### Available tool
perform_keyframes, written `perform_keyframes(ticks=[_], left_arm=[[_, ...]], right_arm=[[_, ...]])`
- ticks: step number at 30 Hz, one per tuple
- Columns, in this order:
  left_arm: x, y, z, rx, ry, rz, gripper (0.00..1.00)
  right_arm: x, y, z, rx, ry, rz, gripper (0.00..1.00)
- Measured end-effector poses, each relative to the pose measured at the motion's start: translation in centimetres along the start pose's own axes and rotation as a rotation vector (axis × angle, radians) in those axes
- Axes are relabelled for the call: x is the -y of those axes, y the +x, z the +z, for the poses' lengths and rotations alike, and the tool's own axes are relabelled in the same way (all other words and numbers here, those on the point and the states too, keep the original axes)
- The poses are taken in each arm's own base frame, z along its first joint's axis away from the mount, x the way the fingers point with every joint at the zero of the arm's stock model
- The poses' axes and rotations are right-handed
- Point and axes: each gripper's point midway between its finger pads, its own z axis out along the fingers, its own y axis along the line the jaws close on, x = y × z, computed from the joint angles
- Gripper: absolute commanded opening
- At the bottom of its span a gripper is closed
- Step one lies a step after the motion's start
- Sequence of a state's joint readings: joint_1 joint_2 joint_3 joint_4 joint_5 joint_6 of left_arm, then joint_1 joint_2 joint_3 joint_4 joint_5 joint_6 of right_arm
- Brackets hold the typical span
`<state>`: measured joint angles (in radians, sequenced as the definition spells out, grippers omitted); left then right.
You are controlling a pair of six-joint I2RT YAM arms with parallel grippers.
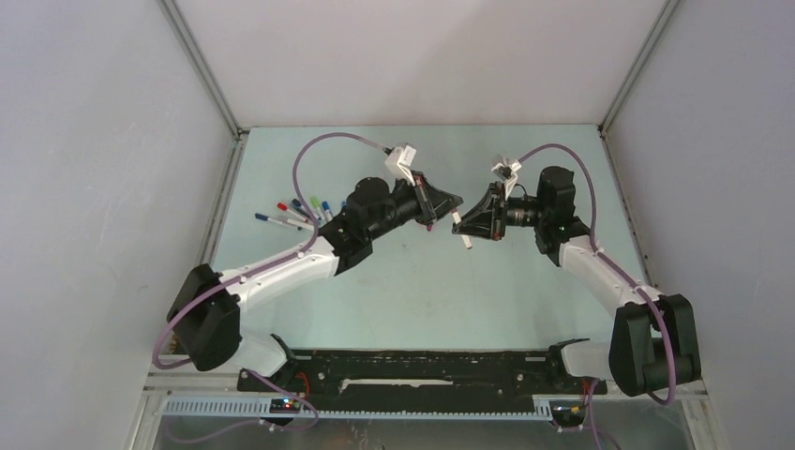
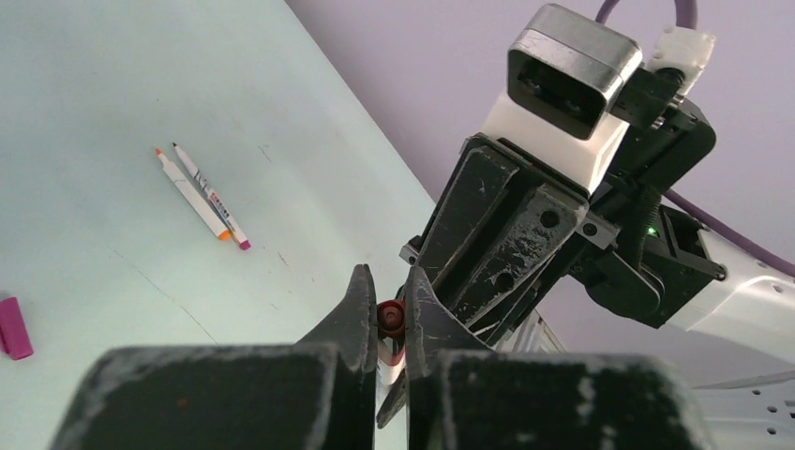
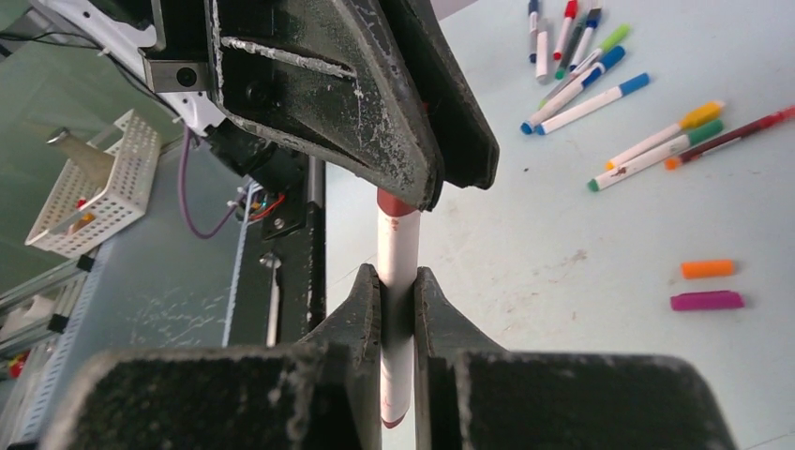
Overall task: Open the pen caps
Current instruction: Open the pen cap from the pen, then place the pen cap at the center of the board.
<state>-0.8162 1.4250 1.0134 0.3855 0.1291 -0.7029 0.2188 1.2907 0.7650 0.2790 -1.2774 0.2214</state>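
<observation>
A white pen barrel point(image 3: 397, 253) is held in the air between both arms above the middle of the table. My right gripper point(image 3: 398, 291) is shut on the barrel. My left gripper point(image 2: 386, 309) is shut on the dark red pen cap point(image 2: 391, 317) at the barrel's upper end, and the cap's lower rim point(image 3: 397, 203) shows under the left fingers. The two grippers meet nose to nose in the top external view, left gripper point(image 1: 441, 208) and right gripper point(image 1: 466, 223). Loose orange point(image 3: 707, 269) and magenta point(image 3: 706, 301) pen caps lie on the table.
Several capped pens point(image 3: 581, 66) lie in a heap behind the left arm, seen in the top view as pens point(image 1: 300, 211). Two thin pens point(image 2: 202, 197) lie side by side. A white basket point(image 3: 94, 187) stands off the table. Enclosure walls close three sides.
</observation>
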Motion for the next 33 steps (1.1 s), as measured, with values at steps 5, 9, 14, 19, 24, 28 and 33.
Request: perform_keyframes(ticks=[5, 9, 14, 19, 24, 28, 33], left_arm=[[-0.9, -1.2, 0.0, 0.033, -0.028, 0.007, 0.00], [-2.9, -12.1, -2.7, 0.380, -0.124, 0.051, 0.00], [0.1, -20.5, -6.8, 0.649, -0.079, 0.072, 0.00], [1.1, -20.8, -7.2, 0.630, -0.055, 0.089, 0.00], [-1.5, -16.4, -5.3, 0.433, -0.110, 0.066, 0.00], [-5.4, -10.5, -2.9, 0.214, -0.192, 0.012, 0.00], [-12.7, 0.5, -0.7, -0.140, -0.424, -0.053, 0.00]], right_arm=[[0.4, 0.0, 0.4, 0.002, 0.027, 0.000, 0.00], [-0.4, 3.7, 0.3, -0.059, -0.017, 0.155, 0.00], [-0.5, 4.7, 0.2, -0.077, -0.034, 0.215, 0.00], [1.5, 3.3, -2.5, -0.013, 0.076, 0.194, 0.00], [4.7, 1.8, -6.4, 0.062, 0.302, 0.146, 0.00], [7.4, 2.1, -8.6, 0.079, 0.473, 0.188, 0.00], [9.5, 2.4, -10.4, 0.079, 0.605, 0.236, 0.00]])
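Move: The left hand holds the dark red cap, still on its pen; its set-down area is by the loose magenta cap, about 11 cm ahead, 3 cm left and 28 below, with the orange cap 12 ahead and 5 left, and the green pen 14 ahead and 15 left. From the right hand, gripping the barrel, the magenta pen body lies 15 cm ahead, 11 right, 22 below; the orange one 16 ahead, 10 right. Upward, left and forward, the left hand pulls the cap off, climbing about 17 cm, then turns over and sinks fast by some 26 cm towards the loose caps. The right hand keeps the barrel, dips back about 4 cm, then swings right and forward, turning clockwise some 35 degrees, towards the uncapped pens. Both grips stay shut. ##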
